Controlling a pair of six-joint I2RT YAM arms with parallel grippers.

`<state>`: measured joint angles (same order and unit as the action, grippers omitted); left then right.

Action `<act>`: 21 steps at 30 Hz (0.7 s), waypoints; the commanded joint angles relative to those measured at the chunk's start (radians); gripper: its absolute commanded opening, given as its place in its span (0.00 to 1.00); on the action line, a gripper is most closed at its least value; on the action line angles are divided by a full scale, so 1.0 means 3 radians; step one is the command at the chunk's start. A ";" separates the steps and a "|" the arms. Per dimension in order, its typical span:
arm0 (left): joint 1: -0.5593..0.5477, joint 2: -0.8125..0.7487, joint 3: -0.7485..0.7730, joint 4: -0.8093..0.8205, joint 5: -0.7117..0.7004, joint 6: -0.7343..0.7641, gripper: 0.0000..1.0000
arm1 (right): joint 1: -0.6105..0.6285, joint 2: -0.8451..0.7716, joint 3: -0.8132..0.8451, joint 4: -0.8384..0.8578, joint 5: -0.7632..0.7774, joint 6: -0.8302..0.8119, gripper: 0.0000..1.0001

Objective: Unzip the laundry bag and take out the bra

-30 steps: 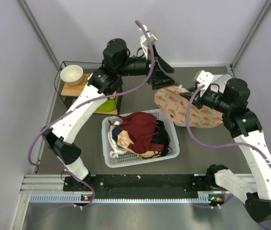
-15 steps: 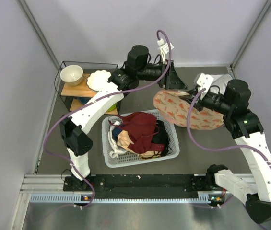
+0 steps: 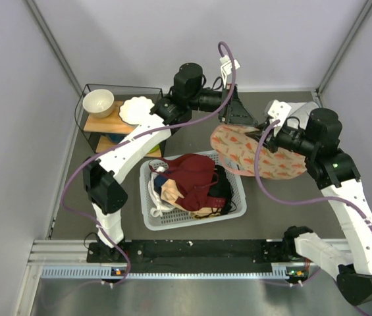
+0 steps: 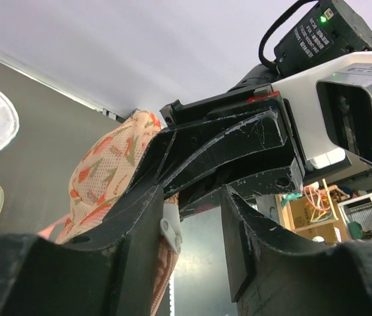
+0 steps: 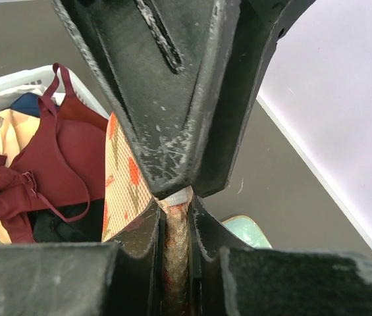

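Note:
The laundry bag (image 3: 258,157), peach-pink with red flowers, hangs tilted above the table right of the basket. My right gripper (image 3: 263,137) is shut on its upper seam; in the right wrist view the fingers (image 5: 176,205) clamp the mesh edge (image 5: 176,253). My left gripper (image 3: 238,117) reaches in from the left to the same edge. In the left wrist view its jaws (image 4: 192,197) stand apart, with the white zipper pull (image 4: 171,230) against the left finger and a gap to the right one. The bra is in the basket.
A white basket (image 3: 156,222) in front of the bag holds a maroon garment (image 3: 189,174), black and beige clothes. A wire rack at the back left carries a bowl (image 3: 98,102) and a white plate (image 3: 135,110). A mint-green tray (image 5: 245,230) lies under the bag.
My left arm has moved a little right and down at the bag's top edge, and its jaws have narrowed around the zipper pull. The right gripper has kept its hold.

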<state>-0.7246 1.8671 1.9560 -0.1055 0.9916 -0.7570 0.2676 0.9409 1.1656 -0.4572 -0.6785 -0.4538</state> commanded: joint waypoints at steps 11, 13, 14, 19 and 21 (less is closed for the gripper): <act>0.0053 -0.0190 -0.0062 0.0009 0.0110 0.0141 0.27 | 0.0049 -0.0012 0.0103 0.0159 0.0017 -0.0032 0.00; 0.0053 -0.0205 -0.0082 0.0009 0.0105 0.0146 0.22 | 0.0044 -0.0017 0.0093 0.0159 0.0037 -0.0027 0.00; 0.0058 -0.0211 -0.0093 0.0019 0.0100 0.0141 0.13 | 0.0044 -0.0017 0.0093 0.0159 0.0047 -0.0032 0.00; 0.0114 -0.0292 -0.0215 0.0111 0.0064 0.0090 0.00 | 0.0044 0.0018 0.0072 0.0159 0.0078 -0.0016 0.00; 0.0186 -0.0343 -0.0337 0.0162 0.0029 0.0044 0.00 | 0.0044 0.0018 0.0037 0.0159 0.0160 -0.0001 0.00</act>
<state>-0.7010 1.8500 1.9011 -0.1101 0.9962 -0.7322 0.2707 0.9459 1.1656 -0.4694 -0.6697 -0.4530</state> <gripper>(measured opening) 0.013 0.080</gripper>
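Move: The zip pull of the laundry bag stands almost between the left fingers, about 1 cm forward, 1 cm to the right and 1 cm below. The bag's body hangs some 6 cm back, 4 cm right and 8 cm lower. The laundry basket sits roughly 21 cm back, 14 cm left and 33 cm below the left hand. From the right hand, the pull pokes out about 2 cm ahead and 3 cm left, about level. The zip end of the laundry bag, still pinched and held up by the right hand, gets the left gripper closing on it: its half-open fingers go fully shut at the zip pull while the hand sinks about 1.5 cm and eases roughly 1 cm forward and to the left, its wrist hardly turning. The right hand stays in place and keeps its grip. ##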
